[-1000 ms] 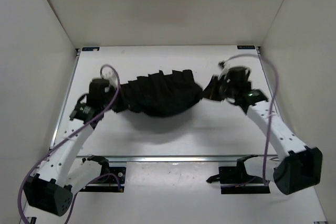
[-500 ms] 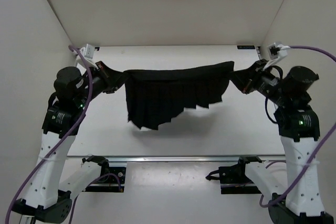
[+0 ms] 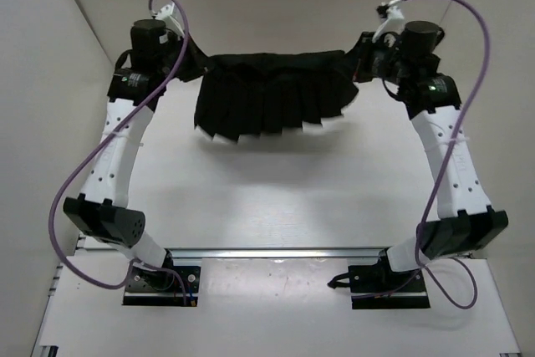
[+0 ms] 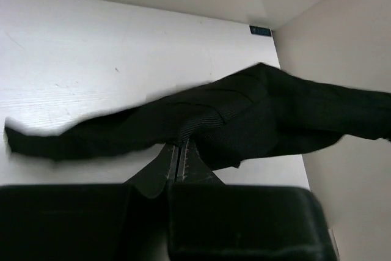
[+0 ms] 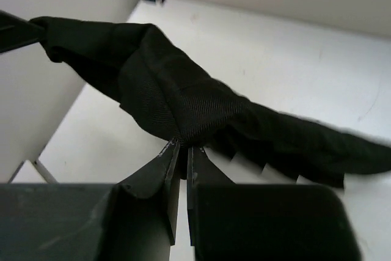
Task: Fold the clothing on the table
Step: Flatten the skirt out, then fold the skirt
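Note:
The clothing (image 3: 272,94), a black pleated garment with an uneven hem, hangs stretched in the air above the far part of the white table (image 3: 276,198). My left gripper (image 3: 197,64) is shut on its left top corner, and my right gripper (image 3: 358,54) is shut on its right top corner. In the left wrist view the closed fingertips (image 4: 179,148) pinch the clothing (image 4: 244,114). The right wrist view shows the right gripper (image 5: 181,146) clamped on the bunched clothing (image 5: 183,102), whose pleated hem trails off to the right.
White walls enclose the table on the left, right and far sides, close behind both raised arms. A metal rail (image 3: 276,251) runs along the near edge, with the arm bases (image 3: 159,277) on its near side. Purple cables (image 3: 75,181) loop beside each arm.
Both arms have lifted and carried the garment from the table's middle up toward the far wall. It went from bunched to stretched wide, its hem now hanging free.

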### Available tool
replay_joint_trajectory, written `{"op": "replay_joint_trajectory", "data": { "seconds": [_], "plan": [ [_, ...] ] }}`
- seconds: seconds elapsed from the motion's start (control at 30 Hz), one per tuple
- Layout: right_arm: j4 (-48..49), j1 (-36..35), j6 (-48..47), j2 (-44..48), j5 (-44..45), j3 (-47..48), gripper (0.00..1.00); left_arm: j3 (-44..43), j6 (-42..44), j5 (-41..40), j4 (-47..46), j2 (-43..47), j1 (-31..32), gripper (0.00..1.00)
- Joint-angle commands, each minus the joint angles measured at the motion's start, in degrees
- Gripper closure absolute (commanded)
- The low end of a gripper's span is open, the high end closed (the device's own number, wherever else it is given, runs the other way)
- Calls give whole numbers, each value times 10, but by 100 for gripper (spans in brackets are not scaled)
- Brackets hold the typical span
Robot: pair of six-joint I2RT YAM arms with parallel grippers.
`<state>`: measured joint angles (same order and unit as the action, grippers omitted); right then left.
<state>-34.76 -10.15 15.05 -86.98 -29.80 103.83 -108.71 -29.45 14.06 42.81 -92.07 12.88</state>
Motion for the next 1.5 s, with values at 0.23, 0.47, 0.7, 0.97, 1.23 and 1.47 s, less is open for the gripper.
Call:
{"op": "replay_joint_trajectory", "data": {
  "seconds": [0.23,0.47,0.7,0.97,1.23,1.47],
  "plan": [
    [182,72,62,117,-47,-321,100,398,-20,-2,-170,169,-9,100],
    [232,71,136,97,-33,-556,100,659,-66,74,-275,152,-16,100],
    [104,32,134,212,41,-645,100,747,-66,27,-219,250,64,100],
    [-21,20,140,382,11,-708,100,797,-77,11,-94,429,82,100],
    [-209,53,113,546,4,-640,100,737,-76,36,37,552,55,100],
    [-196,27,102,481,36,-578,100,657,-40,46,4,454,22,100]
  ]
}}
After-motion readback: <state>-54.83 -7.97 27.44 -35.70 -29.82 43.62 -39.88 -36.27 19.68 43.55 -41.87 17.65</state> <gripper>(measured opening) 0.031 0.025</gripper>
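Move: I hold the skirt by two corners, taut between my hands; its middle hangs some 3 cm ahead of my left hand, 18 cm to its right and 16 cm lower. The table patch it will lie on is 18 cm right of that hand, about 9 cm back and 36 cm down. From my right hand that patch is some 18 cm left, 7 cm back and 38 cm down, and the skirt's middle 18 cm left, 5 cm ahead, 18 cm down. I lift both hands a touch, then whip them down together about 32 cm towards the table and back towards me, wrists tipping down some 40 degrees. From there I keep drawing the held edge back roughly 10 cm while raising it about 10 cm and easing the wrists partly up, both grippers still shut on the corners, the right a little farther out to the right. ##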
